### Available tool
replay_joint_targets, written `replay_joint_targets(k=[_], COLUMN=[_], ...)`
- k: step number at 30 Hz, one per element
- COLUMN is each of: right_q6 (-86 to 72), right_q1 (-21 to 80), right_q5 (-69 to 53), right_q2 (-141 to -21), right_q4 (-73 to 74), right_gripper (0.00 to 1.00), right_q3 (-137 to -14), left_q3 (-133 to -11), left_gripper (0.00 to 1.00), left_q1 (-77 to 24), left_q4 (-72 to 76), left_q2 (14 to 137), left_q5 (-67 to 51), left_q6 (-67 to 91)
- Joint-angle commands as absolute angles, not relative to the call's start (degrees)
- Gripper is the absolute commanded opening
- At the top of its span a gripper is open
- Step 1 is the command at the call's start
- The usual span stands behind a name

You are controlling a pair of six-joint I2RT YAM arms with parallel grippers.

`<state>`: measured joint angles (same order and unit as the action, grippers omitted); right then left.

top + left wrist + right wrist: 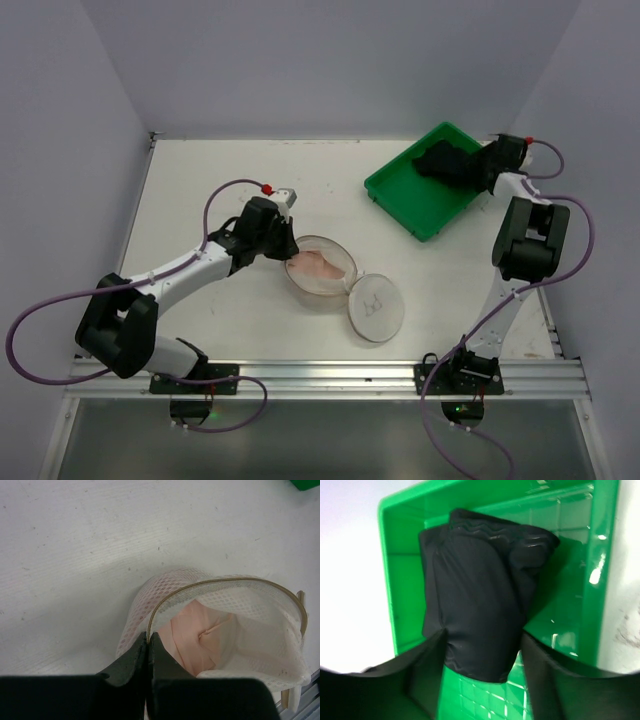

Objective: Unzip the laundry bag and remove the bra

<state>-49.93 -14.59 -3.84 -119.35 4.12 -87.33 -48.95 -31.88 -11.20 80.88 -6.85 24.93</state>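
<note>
The laundry bag [322, 268] lies unzipped mid-table, its white round flap [376, 309] with the black bra drawing folded out to the right. A pale pink bra [318, 266] lies inside it. My left gripper [291, 247] is shut on the bag's left zipper rim [150, 625]. In the left wrist view the mesh bag [260, 610] gapes open with the pink bra [192, 640] showing. My right gripper [476, 166] is open over the green tray [400, 195]. Its fingers straddle a black folded garment [480, 585] lying in the tray [570, 610].
The green tray stands at the back right, near the table's right edge. The black garment [445, 160] fills its far end. Grey walls close the table on three sides. A metal rail [330, 375] runs along the near edge.
</note>
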Motion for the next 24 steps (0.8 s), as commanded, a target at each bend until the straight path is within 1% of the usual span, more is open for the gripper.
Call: replay_joint_targets(k=[1,2,5,10,14,17,20,23,24], right_q6=[-48.43,-47.91,-46.50,-44.30,-41.14,-38.24,-34.38,-29.54,-28.75], right_q1=[-14.77,-14.77,-14.68,-14.50,-13.10,-10.64,-6.43,0.07,4.87], right_q5=[-2.02,-1.59,-0.09,2.11,1.33,0.26,-3.94,-7.02,-8.68], right_q2=[-113.65,-113.12,-111.10,-105.66,-100.74,-96.61,-90.19,-83.95,-82.46], right_q4=[6.94,7.29,9.40,10.37,10.99,9.41,7.21,9.22,9.66], right_gripper=[0.65,0.75,0.87,0.98,0.99,0.99,0.99,0.98,0.97], right_q3=[-87.72,-87.45,-86.75,-83.41,-80.95,-76.65,-71.03,-67.68,-65.76], left_q3=[-49.31,-49.31,-49.22,-48.96,-48.87,-48.60,-48.52,-48.34,-48.34], left_gripper=[0.03,0.03,0.03,0.03,0.03,0.03,0.03,0.03,0.03], left_q1=[-31.29,-31.29,-31.38,-31.38,-31.29,-31.20,-31.20,-31.20,-31.20], left_q4=[-9.49,-9.32,-9.32,-9.14,-9.14,-9.14,-9.14,-9.40,-9.58], left_q2=[80.42,80.42,80.33,79.98,79.37,78.75,78.05,77.35,77.08], left_q5=[-7.38,-7.30,-7.38,-7.56,-7.47,-6.94,-6.86,-6.77,-6.33], left_q6=[25.22,25.22,25.31,25.58,26.01,26.45,26.98,27.33,27.42])
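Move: The pink garment in the open laundry bag lies roughly 26 cm back and 41 cm left of the right hand, some 7 cm lower. The bag's lid is about 35 cm back and 26 cm left, while the black garment in the green tray is about 6 cm ahead, 4 cm left and 5 cm down. From the left hand, which holds the bag's rim, the pink garment is about 7 cm right, 1 cm ahead and 7 cm below. The right hand, its fingers already half open over the black garment, spreads them wide while it rises and draws back out of the green tray, then swings left faster and faster towards the bag and its pink garment, ending some 10 cm up, 10 cm back and 12 cm left of its start and turned about 20 degrees counter-clockwise, with its left side dipping. The left hand keeps its pinch on the bag's rim, easing it up by about 1 cm only at the very end. ##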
